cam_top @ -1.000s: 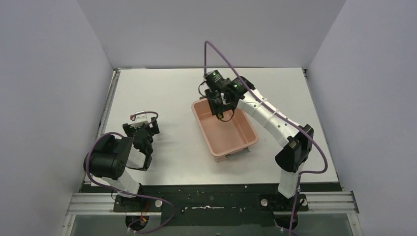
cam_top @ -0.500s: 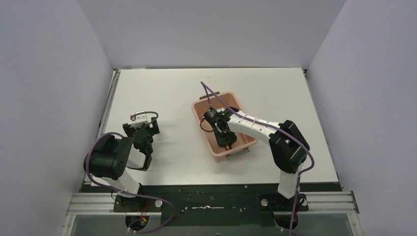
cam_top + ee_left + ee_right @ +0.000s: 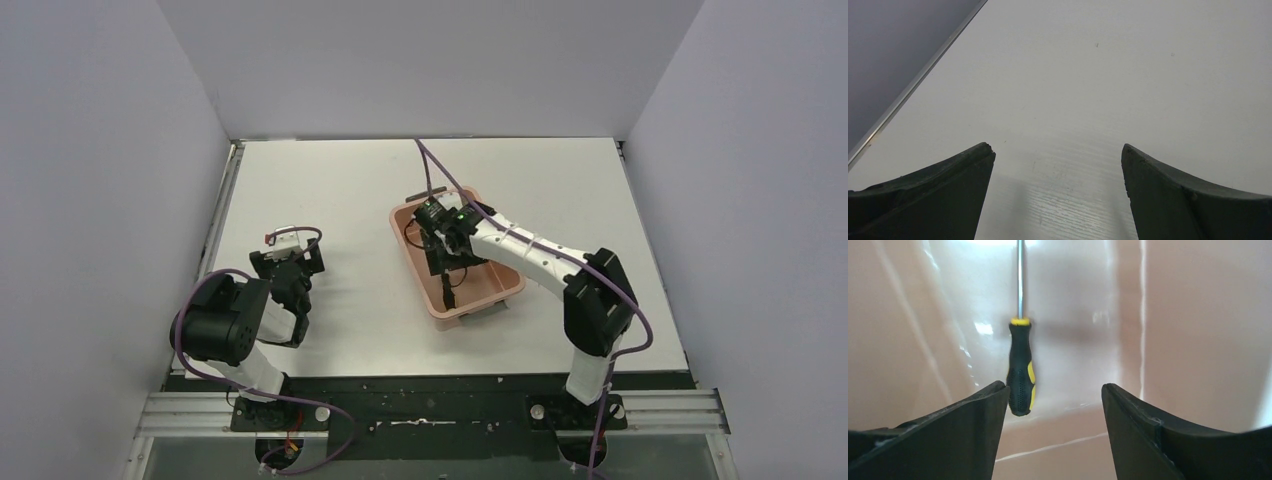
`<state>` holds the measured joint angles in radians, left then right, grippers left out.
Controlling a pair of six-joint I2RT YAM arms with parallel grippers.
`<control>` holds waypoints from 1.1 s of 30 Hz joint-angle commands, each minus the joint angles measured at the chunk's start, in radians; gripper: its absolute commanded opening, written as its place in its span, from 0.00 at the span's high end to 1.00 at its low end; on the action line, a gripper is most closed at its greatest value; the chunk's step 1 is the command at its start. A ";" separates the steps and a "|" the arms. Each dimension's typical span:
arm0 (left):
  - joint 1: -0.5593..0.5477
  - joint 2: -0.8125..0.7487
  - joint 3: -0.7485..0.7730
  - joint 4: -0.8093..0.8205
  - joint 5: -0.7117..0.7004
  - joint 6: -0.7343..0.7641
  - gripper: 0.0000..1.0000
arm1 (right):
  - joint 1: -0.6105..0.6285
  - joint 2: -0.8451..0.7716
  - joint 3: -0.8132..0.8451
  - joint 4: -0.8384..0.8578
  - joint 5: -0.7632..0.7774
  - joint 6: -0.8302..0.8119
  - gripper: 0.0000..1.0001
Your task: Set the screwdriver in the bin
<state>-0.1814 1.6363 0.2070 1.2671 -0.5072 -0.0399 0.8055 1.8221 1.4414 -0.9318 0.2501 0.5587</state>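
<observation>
The screwdriver (image 3: 1020, 375), black-and-yellow handle and thin metal shaft, lies inside the salmon-pink bin (image 3: 1198, 330), free of any grip. Its handle end is just ahead of my right gripper's left fingertip, and the shaft points away from me. My right gripper (image 3: 1054, 390) is open and holds nothing. From above, the right gripper (image 3: 445, 262) hangs low inside the bin (image 3: 492, 278), with the screwdriver (image 3: 448, 293) showing as a thin dark line below it. My left gripper (image 3: 1058, 150) is open over bare table, far left of the bin (image 3: 292, 262).
The bin stands at an angle in the middle of the white table (image 3: 340, 190). Grey walls close in the table on the left, back and right. A metal edge strip (image 3: 913, 85) runs along the table's left side.
The right arm swung down from above the bin's far end into the bin. Its gripper opened and let go of the screwdriver, then drew back a little. The left arm stayed still.
</observation>
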 commanded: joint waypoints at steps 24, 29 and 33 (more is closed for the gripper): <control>0.006 -0.019 0.010 0.025 0.017 0.005 0.03 | -0.568 -0.761 -0.510 0.661 0.006 -0.393 0.00; 0.008 -0.019 0.011 0.024 0.018 0.006 0.03 | -0.696 -0.851 -0.799 0.833 -0.035 -0.331 0.00; 0.008 -0.019 0.011 0.023 0.016 0.006 0.03 | -0.716 -0.869 -0.936 0.947 -0.031 -0.288 0.00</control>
<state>-0.1810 1.6363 0.2070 1.2671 -0.5064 -0.0399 0.0998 0.9867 0.5812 -0.2165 0.2390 0.2195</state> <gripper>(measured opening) 0.974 0.999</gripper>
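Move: The screwdriver already lies loose on the bin floor, shaft pointing forward; its middle is about 2 cm to the right hand's left, 1 cm ahead and some 6 cm below. The bin surrounds that hand, its middle about 3 cm ahead and level sideways, a few cm below; its near handle is roughly 9 cm back and 5 cm right. From the idle left hand the screwdriver lies about 31 cm right, 6 cm back and 4 cm lower. The right hand, empty and part open, climbs about 20 cm out of the bin, reaching some 6 cm forward as it rises, while the fingers spread fully and the wrist tips up from pointing down by nearly 40 degrees. It then swings about 27 cm right, over the bin's right rim, and sinks some 17 cm towards the bare table beside the bin, drawing back slightly and turning clockwise, fingers still wide open. ##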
